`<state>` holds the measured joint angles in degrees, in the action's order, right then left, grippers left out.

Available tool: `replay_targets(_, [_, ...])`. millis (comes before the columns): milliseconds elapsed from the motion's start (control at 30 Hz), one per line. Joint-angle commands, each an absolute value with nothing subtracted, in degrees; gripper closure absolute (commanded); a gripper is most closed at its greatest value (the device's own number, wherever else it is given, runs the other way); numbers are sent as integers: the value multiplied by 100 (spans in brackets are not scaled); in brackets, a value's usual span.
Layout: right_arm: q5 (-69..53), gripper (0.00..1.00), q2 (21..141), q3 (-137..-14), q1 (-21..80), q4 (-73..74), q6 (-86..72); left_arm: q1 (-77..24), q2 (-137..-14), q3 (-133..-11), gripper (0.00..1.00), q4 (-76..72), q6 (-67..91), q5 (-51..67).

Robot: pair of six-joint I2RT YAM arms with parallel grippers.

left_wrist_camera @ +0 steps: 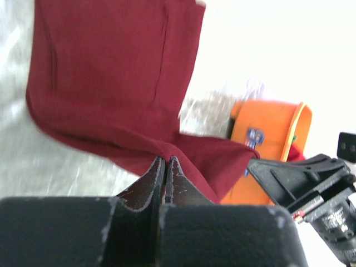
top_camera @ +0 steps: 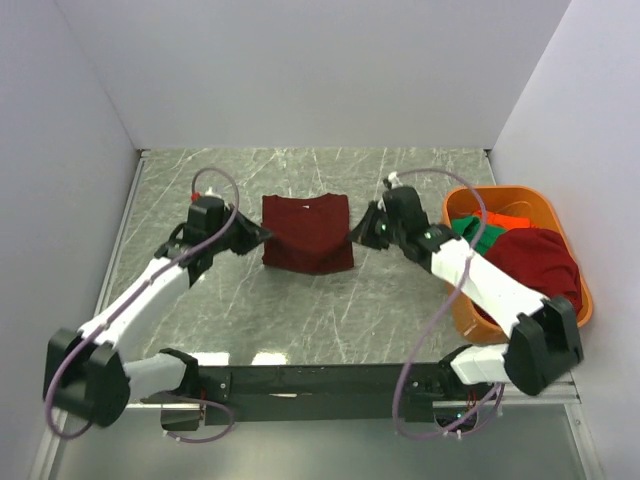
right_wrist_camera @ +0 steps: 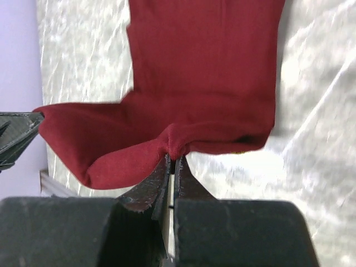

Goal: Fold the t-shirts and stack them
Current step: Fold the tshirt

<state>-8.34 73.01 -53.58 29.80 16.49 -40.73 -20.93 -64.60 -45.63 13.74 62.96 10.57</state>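
Observation:
A dark maroon t-shirt (top_camera: pixel 306 232) lies partly folded on the marble table, collar toward the back. My left gripper (top_camera: pixel 262 235) is shut on its left edge, and the cloth bunches at the fingertips (left_wrist_camera: pixel 166 159). On the other side my right gripper (top_camera: pixel 352 234) is shut on the right edge, pinching a fold (right_wrist_camera: pixel 175 153). Both held edges are lifted well off the table. The maroon t-shirt (left_wrist_camera: pixel 111 78) fills the left wrist view, and the same t-shirt (right_wrist_camera: pixel 200 83) fills the right wrist view. Another maroon t-shirt (top_camera: pixel 535 262), a green one (top_camera: pixel 468 232) and an orange-red one (top_camera: pixel 508 219) sit in the basket.
The rigid orange basket (top_camera: pixel 500 196) stands at the table's right side beside my right arm; the basket (left_wrist_camera: pixel 267 133) also shows in the left wrist view. White walls close in the table at left, back and right.

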Motion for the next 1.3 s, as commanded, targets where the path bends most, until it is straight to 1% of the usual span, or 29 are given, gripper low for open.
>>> replay_targets(0, [-976, 100, 7838, -6237, 2778, 1714, -3727, -1811, -6942, -5166, 99, 888, 6117, 1353])
replay_targets(300, [-1283, 100, 9622, -7785, 2400, 1767, -3595, -1275, -8629, -6441, 99, 501, 5933, 1792])
replay_targets(467, [-1432, 100, 10360, -8462, 2198, 1749, -3595, -1047, -9788, -7109, 99, 283, 5950, 2109])
replay_targets(500, [-1467, 100, 10467, -8568, 2154, 1749, -3603, -1046, -9791, -7189, 99, 281, 5950, 2179])
replay_targets(600, [-1634, 100, 10861, -8902, 1996, 1653, -3647, -906, -10491, -7645, 99, 237, 5889, 2337])
replay_targets(733, [-1845, 100, 11416, -9421, 1811, 1565, -3656, -756, -11098, -8303, 99, 97, 5880, 2505])
replay_targets(867, [-2082, 100, 12101, -10254, 1670, 1520, -3595, -607, -11706, -8796, 99, 44, 5862, 2715])
replay_targets(933, [-2171, 100, 12567, -10624, 1635, 1573, -3534, -510, -12040, -8938, 99, -236, 5889, 2952])
replay_targets(967, [-2206, 98, 12734, -10826, 1626, 1617, -3507, -492, -12163, -9130, 99, -255, 5889, 2997])
replay_targets(1000, [-2223, 91, 13049, -11246, 1609, 1643, -3481, -466, -12277, -9210, 99, -385, 5880, 3136])
replay_targets(1033, [-2189, 86, 13217, -11467, 1591, 1809, -3437, -422, -12487, -9281, 95, -500, 5880, 3181])
replay_targets(1067, [-2180, 79, 13358, -11679, 1565, 1898, -3419, -387, -12576, -9394, 75, -544, 5897, 3208])
replay_targets(1100, [-2188, 65, 13586, -12020, 1538, 1959, -3428, -352, -12655, -9439, 65, -858, 5967, 3278])
replay_targets(1133, [-2241, 57, 13657, -12128, 1512, 1995, -3463, -265, -12752, -9431, 60, -1166, 6029, 3496])
replay_targets(1167, [-2259, 52, 13693, -12233, 1433, 1995, -3480, -203, -12770, -9439, 52, -1256, 6073, 3550])
replay_targets(1200, [-2233, 41, 13685, -12243, 1407, 2004, -3498, -89, -12744, -9457, 48, -1326, 6047, 3577])
replay_targets(1267, [-2075, 35, 13562, -12173, 1328, 2004, -3454, -18, -12587, -9387, 40, -1222, 5933, 3437])
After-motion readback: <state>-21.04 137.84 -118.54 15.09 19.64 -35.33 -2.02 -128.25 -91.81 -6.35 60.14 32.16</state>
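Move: Both shut grippers hold the lifted hem of the dark red t-shirt. From the left hand, the shirt's left collar corner lies on the table about 20 cm ahead, 4 cm to the left and some 16 cm below. From the right hand, the right collar corner is roughly 20 cm ahead, 1 cm to its right and 15 cm below. The orange bin stands about 35 cm to the right of the right hand and 2 cm ahead, its middle some 8 cm lower. Sweep both grippers forward together, about 28 cm, carrying the pinched hem over the shirt towards the collar and slightly past it. Stay nearly level at first, then sink as you go, ending some 8 cm lower. Keep the fingers shut until the very end of the reach, then open both past halfway to let go of the hem. ##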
